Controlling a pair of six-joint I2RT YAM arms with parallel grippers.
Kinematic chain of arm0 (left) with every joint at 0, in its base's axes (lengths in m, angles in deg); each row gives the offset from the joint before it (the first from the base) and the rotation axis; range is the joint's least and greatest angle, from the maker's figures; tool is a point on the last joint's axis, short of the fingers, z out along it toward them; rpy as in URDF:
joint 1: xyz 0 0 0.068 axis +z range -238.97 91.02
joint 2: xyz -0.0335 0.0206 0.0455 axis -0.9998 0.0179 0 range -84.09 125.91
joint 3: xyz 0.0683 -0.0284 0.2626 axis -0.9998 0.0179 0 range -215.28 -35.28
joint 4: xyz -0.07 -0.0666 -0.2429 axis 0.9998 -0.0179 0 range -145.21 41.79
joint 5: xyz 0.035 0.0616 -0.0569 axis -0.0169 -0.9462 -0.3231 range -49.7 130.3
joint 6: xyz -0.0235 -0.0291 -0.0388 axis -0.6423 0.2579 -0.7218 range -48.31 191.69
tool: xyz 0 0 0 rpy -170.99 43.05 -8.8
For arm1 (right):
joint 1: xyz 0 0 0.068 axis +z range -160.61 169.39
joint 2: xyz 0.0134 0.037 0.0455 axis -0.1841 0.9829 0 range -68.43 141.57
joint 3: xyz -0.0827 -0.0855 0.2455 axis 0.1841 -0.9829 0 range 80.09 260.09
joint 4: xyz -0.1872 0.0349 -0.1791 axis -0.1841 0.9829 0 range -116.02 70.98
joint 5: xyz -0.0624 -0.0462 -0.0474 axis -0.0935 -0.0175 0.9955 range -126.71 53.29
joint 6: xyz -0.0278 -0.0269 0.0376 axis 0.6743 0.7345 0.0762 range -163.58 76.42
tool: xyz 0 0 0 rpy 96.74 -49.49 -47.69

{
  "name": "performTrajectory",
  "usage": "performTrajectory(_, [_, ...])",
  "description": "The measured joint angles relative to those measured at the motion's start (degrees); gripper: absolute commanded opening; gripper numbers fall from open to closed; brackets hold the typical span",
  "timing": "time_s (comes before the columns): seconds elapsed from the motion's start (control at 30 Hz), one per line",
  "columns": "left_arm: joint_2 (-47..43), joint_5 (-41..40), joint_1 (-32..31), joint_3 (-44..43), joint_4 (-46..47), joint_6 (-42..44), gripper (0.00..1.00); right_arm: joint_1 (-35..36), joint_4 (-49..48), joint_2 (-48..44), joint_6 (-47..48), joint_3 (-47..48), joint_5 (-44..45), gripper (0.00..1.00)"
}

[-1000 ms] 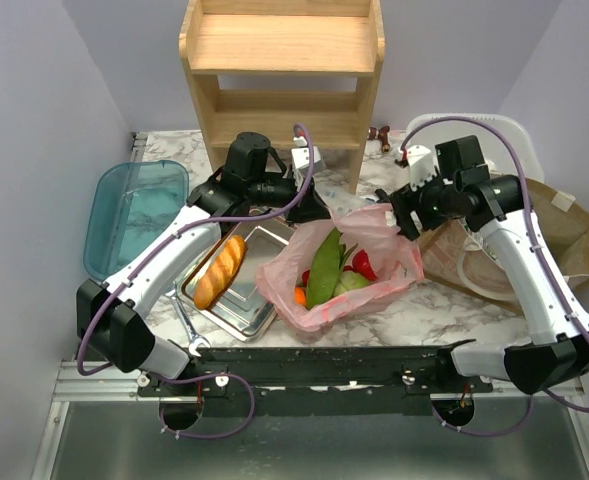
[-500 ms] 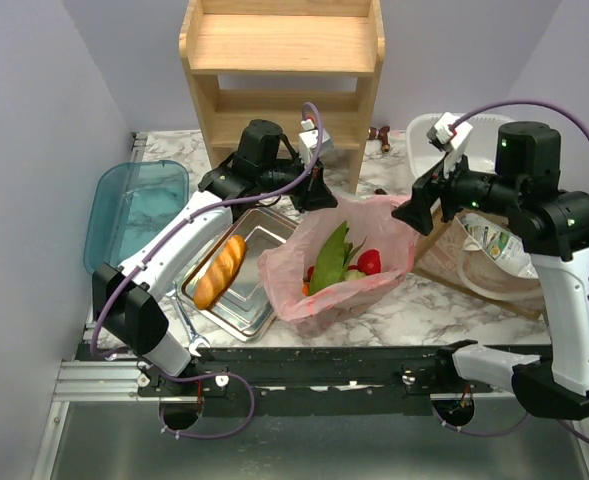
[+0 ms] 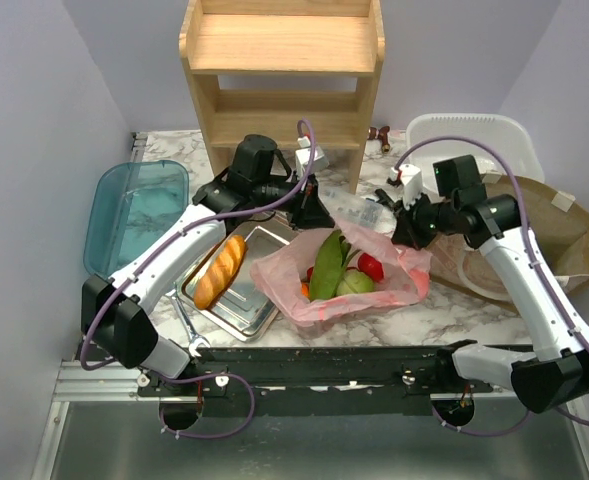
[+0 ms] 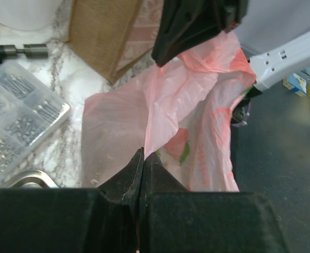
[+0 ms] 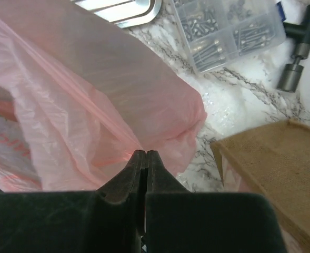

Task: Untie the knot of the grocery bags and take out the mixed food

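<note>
The pink grocery bag lies in the middle of the table with its mouth spread open. No knot shows. Inside is mixed food: long green leaves, a red pepper, a pale-green cabbage and a bit of orange. My left gripper is shut on the bag's back-left rim, and pink film runs straight out of its closed tips. My right gripper is shut on the bag's right rim, pinching a fold of the pink plastic at its tips.
A steel tray with a golden bread loaf sits left of the bag, with a wrench beside it. A wooden shelf stands behind. A clear screw box, a burlap bag, a white basin and a teal lid surround the area.
My right gripper was open and raised; it has dropped to the bag's right rim and shut on it. The bag mouth is now spread wider. The left gripper stayed shut on its rim.
</note>
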Motion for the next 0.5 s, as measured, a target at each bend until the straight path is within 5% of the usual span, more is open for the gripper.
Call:
performTrajectory(0.07, [-1.42, 1.36, -0.28, 2.25, 0.57, 0.28, 0.0, 0.46, -2.12, -0.92, 0.42, -4.26, -0.15, 0.02])
performTrajectory(0.17, [-2.29, 1.77, -0.5, 4.04, 0.72, 0.42, 0.0, 0.61, -5.38, -1.4, 0.7, -7.78, -0.22, 0.23])
performTrajectory(0.3, [-2.27, 0.81, -0.11, 2.89, -0.87, 0.55, 0.0, 0.48, -4.74, 0.76, -0.31, -4.28, 2.03, 0.67])
performTrajectory(0.5, [-2.27, -2.99, 0.13, 0.37, -1.25, 0.57, 0.0, 0.22, -3.96, 4.96, -3.48, 17.11, 5.81, 0.73])
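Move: The grocery bag's right rim is already pinched in the right fingers. The mixed food in its mouth lies about 12 cm left of that hand, 4 back and 12 below; the paper bag is some 28 cm right of the hand and 3 ahead, and the screw box 15 ahead and 11 left. From the left hand, which grips the bag's far rim, the food is roughly 6 cm back, 6 to the right and 15 below. The grocery bag's right rim is taken about 3 cm down in the right hand's pinch, then let go as the fingers spread wide. That hand quickly rises some 12 cm and goes about 5 cm forward, up off the bag, its fingers tipping up. The left hand keeps its pinch on the far rim, easing a little back and then forward again. ##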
